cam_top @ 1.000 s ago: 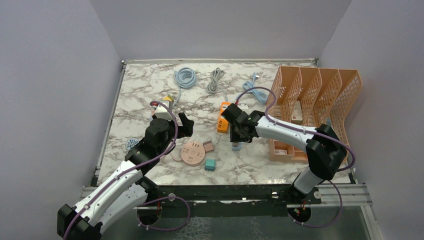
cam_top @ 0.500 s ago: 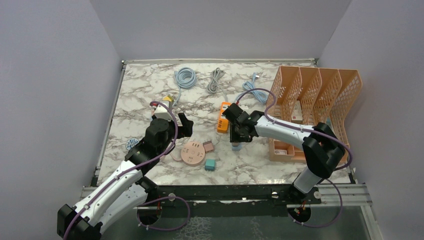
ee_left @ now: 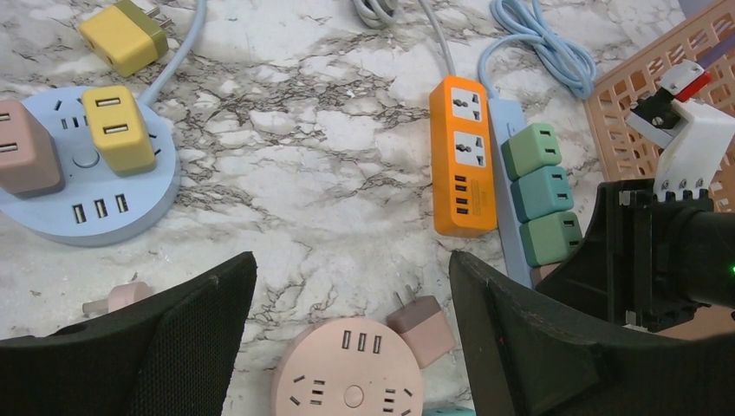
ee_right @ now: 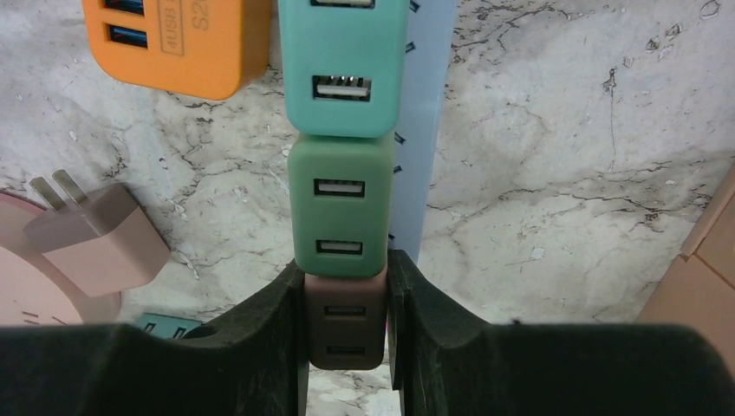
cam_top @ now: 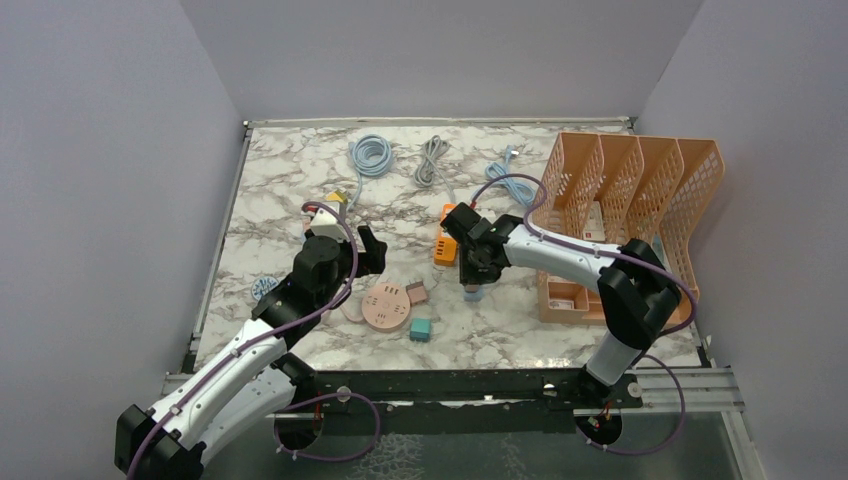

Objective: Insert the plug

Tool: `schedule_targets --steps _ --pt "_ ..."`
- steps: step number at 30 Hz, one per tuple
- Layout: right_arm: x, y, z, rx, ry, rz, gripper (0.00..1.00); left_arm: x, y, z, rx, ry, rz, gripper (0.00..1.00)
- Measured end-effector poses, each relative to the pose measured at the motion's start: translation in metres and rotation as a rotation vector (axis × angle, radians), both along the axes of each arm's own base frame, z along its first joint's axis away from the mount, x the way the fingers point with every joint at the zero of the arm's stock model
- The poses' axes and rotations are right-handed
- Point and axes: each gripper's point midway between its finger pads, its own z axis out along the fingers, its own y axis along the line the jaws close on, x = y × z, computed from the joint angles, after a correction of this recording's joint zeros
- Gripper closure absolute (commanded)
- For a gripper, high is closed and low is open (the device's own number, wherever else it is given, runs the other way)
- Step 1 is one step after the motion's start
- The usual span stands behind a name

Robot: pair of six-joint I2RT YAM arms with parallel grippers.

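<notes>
A brown plug [ee_right: 345, 334] stands on the near end of a light blue power strip [ee_right: 426, 130], right below a green plug [ee_right: 340, 204] and a teal one [ee_right: 342, 69]. My right gripper [ee_right: 346, 286] is shut on the brown plug, one finger on each side. In the top view the right gripper [cam_top: 474, 275] points down over the strip's end [cam_top: 474, 294]. My left gripper [ee_left: 351, 269] hangs open and holds nothing, above a round pink power strip [ee_left: 347, 373] and a loose pink plug [ee_left: 425, 325].
An orange power strip [cam_top: 445, 245] lies beside the blue one. A loose teal plug [cam_top: 420, 329] sits near the pink strip [cam_top: 386, 306]. A round blue strip [ee_left: 87, 186] carries a yellow plug [ee_left: 117, 126]. Coiled cables [cam_top: 371, 155] lie at the back, and an orange file rack [cam_top: 640, 190] stands at the right.
The right arm's forearm and elbow have swung slightly left while its gripper stays on the brown plug. The left arm has not moved.
</notes>
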Motion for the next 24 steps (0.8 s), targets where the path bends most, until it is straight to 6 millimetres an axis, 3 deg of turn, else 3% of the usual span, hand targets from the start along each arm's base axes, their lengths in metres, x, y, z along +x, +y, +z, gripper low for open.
schedule_targets --steps 7,13,17,21,24 --pt "0.008 -0.016 0.004 0.019 0.025 -0.009 0.83 0.000 0.000 -0.002 0.004 0.008 0.000 0.16" --pt "0.013 -0.027 0.005 -0.005 0.018 0.005 0.54 0.002 -0.002 -0.011 0.022 0.034 -0.001 0.16" --pt "0.013 -0.038 0.008 -0.024 0.012 0.015 0.43 0.003 -0.003 -0.017 0.032 0.051 -0.003 0.16" --pt "0.016 -0.040 0.028 0.008 -0.028 0.041 0.39 0.003 -0.004 -0.017 0.032 0.057 -0.006 0.15" --pt "0.022 -0.035 0.062 0.073 -0.108 0.059 0.40 0.005 -0.007 -0.014 0.022 0.064 -0.007 0.15"
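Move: The right fingers are already shut on the brown plug at the near end of the blue power strip. The strip's middle lies about 6 cm ahead and 4 cm below the hand. The nearer green plug is some 4 cm straight ahead, the orange strip about 10 cm ahead and 5 cm left. The loose pink plug lies 11 cm left and 1 cm back. From the left hand the brown plug is roughly 16 cm right, 2 cm back and 14 cm below. Keep the right fingers on the brown plug and carry it, strip and all, about 4 cm to the right, towards the organiser, easing just over 1 cm forward. Begin opening the fingers near the end of that slide, let go of the plug, then lift the open hand quickly, about 5 cm straight off it. ##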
